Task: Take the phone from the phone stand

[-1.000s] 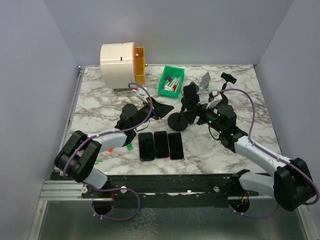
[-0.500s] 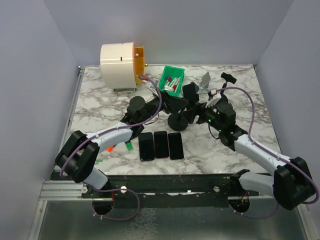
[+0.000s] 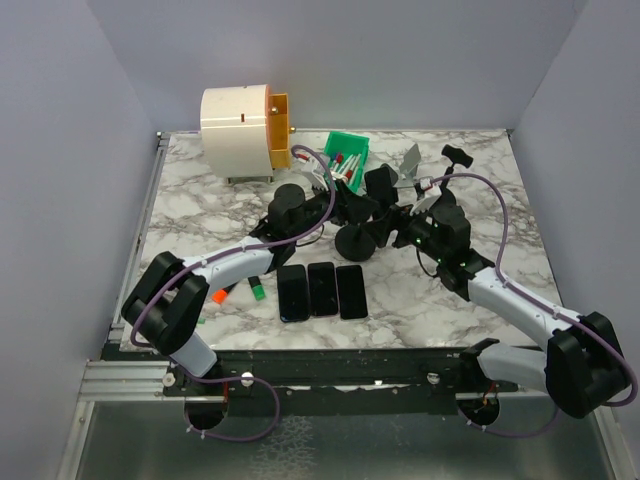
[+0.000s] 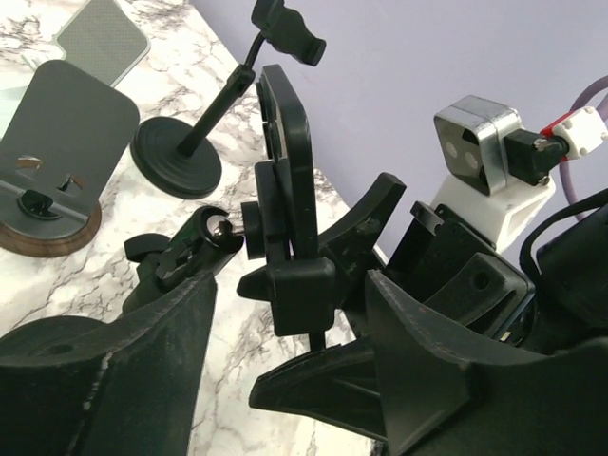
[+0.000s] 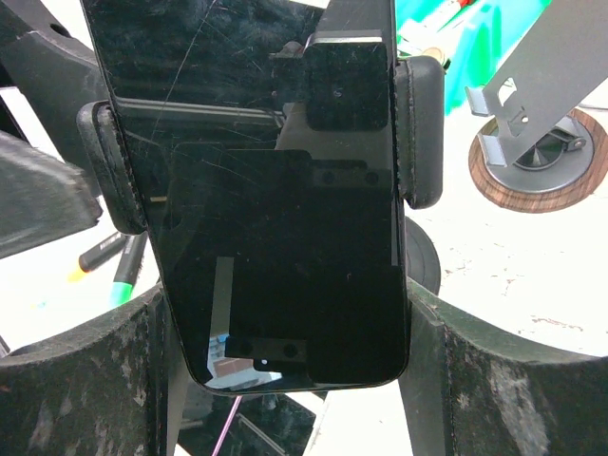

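Note:
The phone [image 5: 275,209], black and glossy, stands upright in the side clamp [image 5: 423,133] of a black phone stand [image 3: 355,243] at mid-table. In the right wrist view my right gripper [image 5: 285,380] has a finger against each long edge of the phone's lower end. My left gripper [image 4: 285,356] is open behind the stand, its fingers [image 4: 104,361] on either side of the clamp block [image 4: 299,285], apart from it. In that view the phone [image 4: 285,152] shows edge-on. From above, both grippers [image 3: 338,205] [image 3: 397,222] flank the phone [image 3: 380,185].
Three dark phones [image 3: 322,290] lie flat in a row near the front. A green bin [image 3: 343,163], a white and orange drum [image 3: 240,133], a grey stand on a wooden base [image 3: 408,165] and a black gooseneck stand [image 3: 455,160] sit at the back. Markers [image 3: 225,295] lie front left.
My left arm has shifted slightly right by the stand, and its gripper has gone from shut to open. The right arm has not moved.

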Robot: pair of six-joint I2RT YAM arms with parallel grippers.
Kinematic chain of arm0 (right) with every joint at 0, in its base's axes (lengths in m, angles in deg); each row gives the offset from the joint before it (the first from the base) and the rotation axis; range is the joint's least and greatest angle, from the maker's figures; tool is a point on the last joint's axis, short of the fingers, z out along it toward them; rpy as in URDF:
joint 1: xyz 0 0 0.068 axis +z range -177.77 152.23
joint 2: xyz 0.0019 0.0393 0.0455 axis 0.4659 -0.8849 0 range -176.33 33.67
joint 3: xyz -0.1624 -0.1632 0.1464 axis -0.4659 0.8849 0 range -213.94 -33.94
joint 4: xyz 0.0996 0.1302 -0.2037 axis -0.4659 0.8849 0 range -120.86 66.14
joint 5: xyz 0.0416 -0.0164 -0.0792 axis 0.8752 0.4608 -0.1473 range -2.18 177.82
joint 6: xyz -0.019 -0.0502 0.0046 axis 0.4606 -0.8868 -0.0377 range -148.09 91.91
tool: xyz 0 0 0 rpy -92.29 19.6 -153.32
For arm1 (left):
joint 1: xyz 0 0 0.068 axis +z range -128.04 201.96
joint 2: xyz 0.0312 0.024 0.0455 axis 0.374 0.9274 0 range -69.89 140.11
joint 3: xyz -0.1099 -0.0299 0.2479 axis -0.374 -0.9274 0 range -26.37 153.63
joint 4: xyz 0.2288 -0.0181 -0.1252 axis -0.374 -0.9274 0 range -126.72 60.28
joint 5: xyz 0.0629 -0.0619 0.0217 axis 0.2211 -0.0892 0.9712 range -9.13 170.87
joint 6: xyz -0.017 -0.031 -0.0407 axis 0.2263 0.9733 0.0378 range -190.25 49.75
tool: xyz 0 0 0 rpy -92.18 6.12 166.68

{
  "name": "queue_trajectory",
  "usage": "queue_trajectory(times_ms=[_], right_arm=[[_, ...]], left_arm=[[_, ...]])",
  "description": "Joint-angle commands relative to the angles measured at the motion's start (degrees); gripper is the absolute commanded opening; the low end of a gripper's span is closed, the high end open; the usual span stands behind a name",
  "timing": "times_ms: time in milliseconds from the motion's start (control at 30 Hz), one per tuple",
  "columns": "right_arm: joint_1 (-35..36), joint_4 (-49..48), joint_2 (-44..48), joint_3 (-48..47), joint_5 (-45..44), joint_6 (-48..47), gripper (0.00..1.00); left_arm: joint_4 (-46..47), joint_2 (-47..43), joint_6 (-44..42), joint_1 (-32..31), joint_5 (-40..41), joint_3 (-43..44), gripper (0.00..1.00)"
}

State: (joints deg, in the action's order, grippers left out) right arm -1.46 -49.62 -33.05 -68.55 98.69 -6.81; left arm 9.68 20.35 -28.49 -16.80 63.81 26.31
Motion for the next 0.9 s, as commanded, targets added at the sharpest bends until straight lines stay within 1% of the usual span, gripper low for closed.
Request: queue_trajectory(times_ms=[0, 133, 233, 300, 467, 533, 567, 600, 667, 700, 733, 767, 867], right_arm=[[-0.28, 0.62, -0.33, -1.86, -0.73, -0.88, 0.0], [-0.28, 0.58, -0.41, -1.87, -0.68, -1.02, 0.01], [-0.28, 0.63, -0.43, -1.81, -0.69, -0.98, 0.01], [-0.27, 0.68, -0.5, -1.81, -0.68, -0.97, 0.0], [-0.29, 0.74, -0.69, -1.97, -0.66, -1.06, 0.01], [-0.28, 0.75, -0.69, -1.96, -0.59, -1.11, 0.01], [-0.29, 0.79, -0.69, -1.96, -0.51, -1.15, 0.0], [-0.25, 0.81, -0.76, -2.03, -0.52, -1.15, 0.0], [-0.28, 0.9, -0.66, -1.98, -0.68, -1.08, 0.0], [-0.29, 0.99, -0.61, -1.98, -0.84, -1.02, 0.0], [-0.25, 1.04, -0.56, -1.95, -1.22, -0.56, 0.01], [-0.27, 0.86, -0.46, -1.79, -1.53, -0.01, 0.0], [-0.27, 0.03, -0.13, -1.06, -2.08, 0.92, 0.01]], left_arm=[[-1.26, 0.59, -1.34, -0.31, 1.04, 1.76, 0.58], [-1.25, 1.06, -1.33, -0.35, 0.51, 2.78, 0.42], [-0.96, 1.26, -0.95, -0.35, 0.21, 2.9, 0.35], [-0.46, 1.32, -0.69, -0.39, 0.1, 2.62, 0.35], [0.06, 1.65, -0.1, -0.41, -0.22, 2.29, 0.43], [0.14, 1.98, -0.01, -0.44, -0.34, 2.41, 0.42], [0.15, 2.03, -0.01, -0.48, -0.34, 2.5, 0.41], [0.15, 2.12, -0.01, -0.52, -0.45, 2.55, 0.36], [0.22, 2.14, -0.09, -0.53, -0.54, 2.48, 0.22], [0.28, 2.09, -0.14, -0.52, -0.52, 2.31, 0.14], [0.37, 1.93, -0.26, -0.52, -0.43, 2.0, 0.02], [0.52, 1.66, -0.35, -0.57, -0.17, 1.49, 0.0], [1.91, 0.42, -0.02, -0.05, 0.34, -0.89, 0.0]])
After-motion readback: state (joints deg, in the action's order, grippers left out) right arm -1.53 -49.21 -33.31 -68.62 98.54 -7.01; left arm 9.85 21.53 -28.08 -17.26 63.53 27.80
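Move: The left jaw of the phone stand's clamp lies almost between the left hand's open fingertips, about 1 cm ahead and 1 cm right, at their height. The phone's middle is some 4 cm ahead, 5 cm right and 1 cm above; the black stand base is about 4 cm back, 1 cm left and 18 cm below; the wood-based stand is roughly 8 cm ahead, 6 cm right, 14 cm below. From the right hand, the jaw is about 1 cm back, 5 cm left, 6 cm up. The clamp's left jaw is pinched from its two sides by the left fingers, which close from well open to nearly shut, with a brief halt around half-way, while that hand edges only about 0.5 cm right, further onto the jaw, without turning. The right hand stays in place and keeps its hold on the phone's side edges near the bottom end. ##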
